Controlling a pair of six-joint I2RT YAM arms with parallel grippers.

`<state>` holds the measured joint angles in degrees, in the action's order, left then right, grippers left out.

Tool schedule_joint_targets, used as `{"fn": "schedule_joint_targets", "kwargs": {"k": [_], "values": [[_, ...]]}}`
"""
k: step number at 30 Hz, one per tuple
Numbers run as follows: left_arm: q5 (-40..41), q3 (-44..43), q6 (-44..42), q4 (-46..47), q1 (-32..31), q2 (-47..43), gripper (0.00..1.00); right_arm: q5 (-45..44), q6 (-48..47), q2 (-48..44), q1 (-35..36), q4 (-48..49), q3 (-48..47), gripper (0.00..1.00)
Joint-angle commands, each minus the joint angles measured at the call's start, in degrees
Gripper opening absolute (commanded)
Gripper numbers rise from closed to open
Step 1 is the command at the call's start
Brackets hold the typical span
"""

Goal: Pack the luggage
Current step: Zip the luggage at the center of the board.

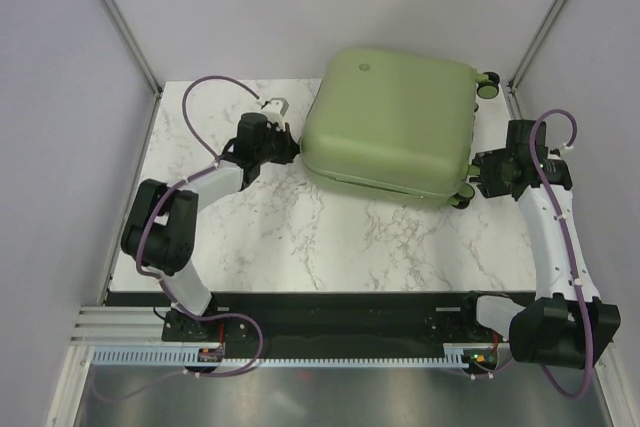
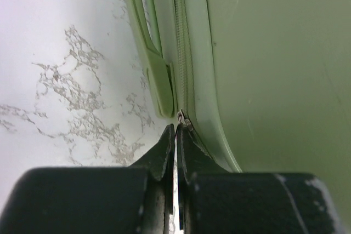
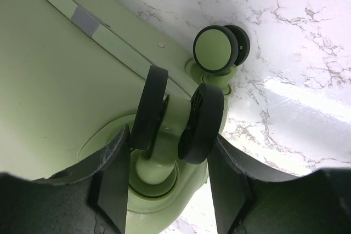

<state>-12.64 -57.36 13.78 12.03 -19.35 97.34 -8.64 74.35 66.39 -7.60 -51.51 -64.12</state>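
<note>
The luggage [image 1: 390, 117] is a sage-green hard-shell suitcase lying flat and closed at the back middle of the marble table [image 1: 300, 237]. My left gripper [image 1: 288, 145] is at its left edge. In the left wrist view the fingertips [image 2: 169, 135] are pressed together on the small metal zipper pull [image 2: 182, 118], beside the side handle [image 2: 156, 75]. My right gripper [image 1: 477, 175] is at the suitcase's right near corner. In the right wrist view its fingers [image 3: 116, 171] straddle and touch the twin black caster wheel [image 3: 202, 121].
A second caster wheel [image 3: 216, 47] sits beyond the gripped one, and another wheel [image 1: 488, 85] sticks out at the far right corner. A small white bracket [image 1: 273, 105] on the left gripper holds the arm's cable. Walls and metal posts close in the table's sides.
</note>
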Motion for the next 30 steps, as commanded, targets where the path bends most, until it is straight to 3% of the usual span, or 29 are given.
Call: {"fn": "schedule_joint_targets", "kwargs": {"k": [1, 14, 26, 30], "values": [[8.43, -3.8, -4.98, 1.24, 3.62, 3.91, 0.02, -13.68, -11.59, -2.14, -2.95, -3.34, -0.22, 0.0], [0.43, -12.86, -5.35, 3.0, 4.41, 11.82, 0.02, -16.58, -15.54, -0.21, -4.09, -3.34, -1.62, 0.0], [-3.27, 1.19, -4.9, 3.53, -0.33, 2.86, 0.02, -22.38, -26.18, 3.74, -4.27, 2.55, -2.06, 0.0], [-3.09, 2.08, -6.48, 1.34, -3.84, 1.19, 0.02, -23.52, -29.96, 5.94, -4.27, 6.15, -2.24, 0.0]]}}
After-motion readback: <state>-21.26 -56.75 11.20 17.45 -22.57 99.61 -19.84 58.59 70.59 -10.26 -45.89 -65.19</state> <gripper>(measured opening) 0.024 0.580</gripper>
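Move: The left fingers are shut on the zipper pull at the suitcase's near-left corner. The green side handle lies ahead along the zip, its middle about 10 cm forward and 3 cm to the right, about level. The right hand holds the near-right wheel between its fingers. From there the far-right wheel stands some 21 cm ahead and 4 cm to the right, and the zipper pull about 42 cm left, 4 cm ahead and 8 cm lower. Forward along the suitcase's left side goes the left hand first, about 4 cm with the zipper pull pinched, then it turns back past its start and rightward, swinging some 10 degrees clockwise. The right hand keeps its grip on the wheel and draws it to the right, slowly then faster, about 5.5 cm in all, its left side rolling down. ##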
